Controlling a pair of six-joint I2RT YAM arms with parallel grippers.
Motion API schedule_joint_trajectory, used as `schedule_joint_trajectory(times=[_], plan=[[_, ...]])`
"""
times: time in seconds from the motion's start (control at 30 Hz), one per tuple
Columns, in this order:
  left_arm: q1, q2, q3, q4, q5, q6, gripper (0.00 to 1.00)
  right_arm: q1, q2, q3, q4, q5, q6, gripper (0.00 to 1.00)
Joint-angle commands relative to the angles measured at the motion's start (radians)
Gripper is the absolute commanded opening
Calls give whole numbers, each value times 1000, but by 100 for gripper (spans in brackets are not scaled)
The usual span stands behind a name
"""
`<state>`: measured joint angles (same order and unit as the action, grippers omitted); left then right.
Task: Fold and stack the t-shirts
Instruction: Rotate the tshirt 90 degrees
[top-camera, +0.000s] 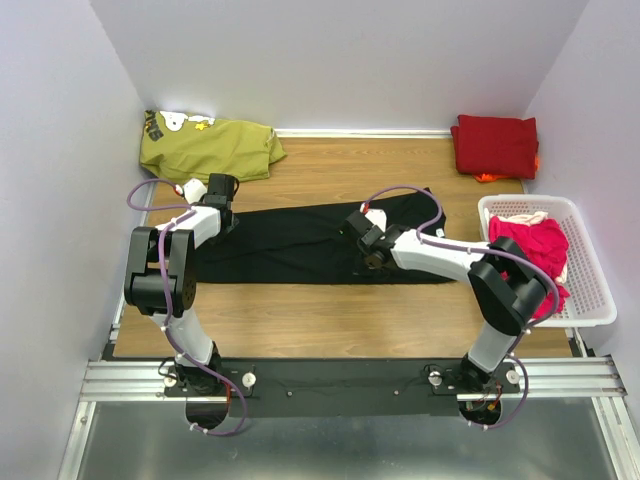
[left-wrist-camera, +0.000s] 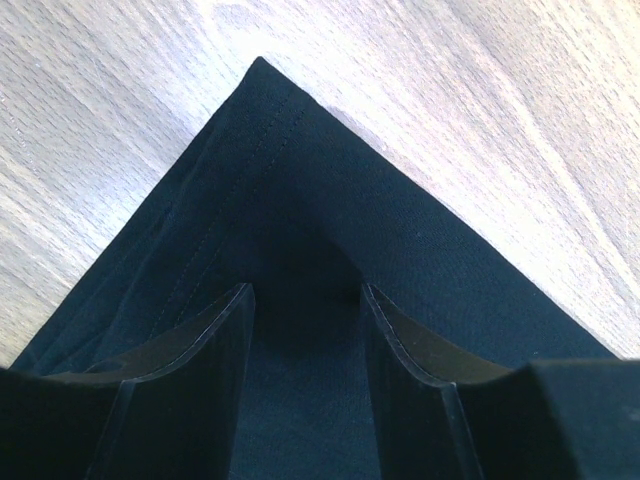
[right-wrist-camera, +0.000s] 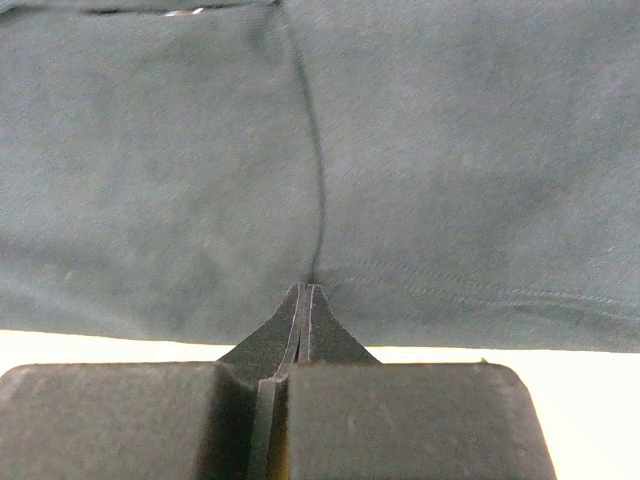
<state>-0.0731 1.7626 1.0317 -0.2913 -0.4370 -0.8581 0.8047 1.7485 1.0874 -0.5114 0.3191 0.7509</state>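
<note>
A black t-shirt (top-camera: 290, 245) lies folded into a long band across the middle of the wooden table. My left gripper (top-camera: 222, 200) stands open over its left end. In the left wrist view its fingers (left-wrist-camera: 240, 330) straddle the cloth just behind a pointed corner of the black t-shirt (left-wrist-camera: 300, 180), and nothing is pinched. My right gripper (top-camera: 372, 258) is at the band's near edge, right of centre. In the right wrist view this gripper (right-wrist-camera: 304, 292) is shut on the hem of the black t-shirt (right-wrist-camera: 200, 180), and a crease runs up from its tips.
An olive t-shirt (top-camera: 210, 148) with a print lies crumpled at the back left. A folded dark red t-shirt (top-camera: 495, 145) sits at the back right corner. A white basket (top-camera: 590, 290) on the right holds bright pink t-shirts (top-camera: 535, 245). Walls close three sides.
</note>
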Motion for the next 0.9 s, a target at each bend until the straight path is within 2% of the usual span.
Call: schedule_joint_trajectory(times=[0.0, 0.13, 0.23, 0.27, 0.33, 0.37, 0.43, 0.57, 0.87], plan=[[2, 12, 13, 1, -17, 8, 56, 17, -61, -30, 20, -63, 18, 1], [1, 11, 11, 12, -19, 16, 56, 28, -89, -37, 7, -26, 22, 1], [-19, -15, -18, 73, -17, 62, 56, 28, -128, -26, -32, 104, 50, 3], [-28, -26, -25, 90, -13, 76, 56, 30, -138, -23, -42, 168, 59, 18], [-60, -46, -38, 119, -16, 103, 56, 27, -145, -5, -70, 222, 64, 31], [-71, -52, -38, 118, -23, 106, 56, 15, -139, 6, -84, 266, 71, 42], [-114, -66, -35, 109, -57, 108, 56, -18, -126, 17, -101, 275, 76, 47], [-169, -95, -44, 89, -103, 87, 57, -155, -72, 32, -98, 255, 48, 52], [-215, -212, -108, 84, -109, 76, 57, -303, 120, 101, -47, 219, -7, 52]])
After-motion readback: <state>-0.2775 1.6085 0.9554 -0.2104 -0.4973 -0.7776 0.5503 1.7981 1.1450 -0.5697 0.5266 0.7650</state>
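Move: The folded t-shirt's right part lies about 7 cm ahead and 11 cm right of the right hand, whose shut fingers are down at the near edge. From that hand the red cloth is roughly 32 cm ahead and 28 cm right, the basket some 4 cm ahead and 41 cm right. From the open left hand the right part is about 55 cm right and 5 cm back; the green cloth is 19 cm ahead and 3 cm left. Right hand lifts, opens, swings about 11 cm right-forward, then sinks towards the t-shirt; left hand shifts right, rising. ##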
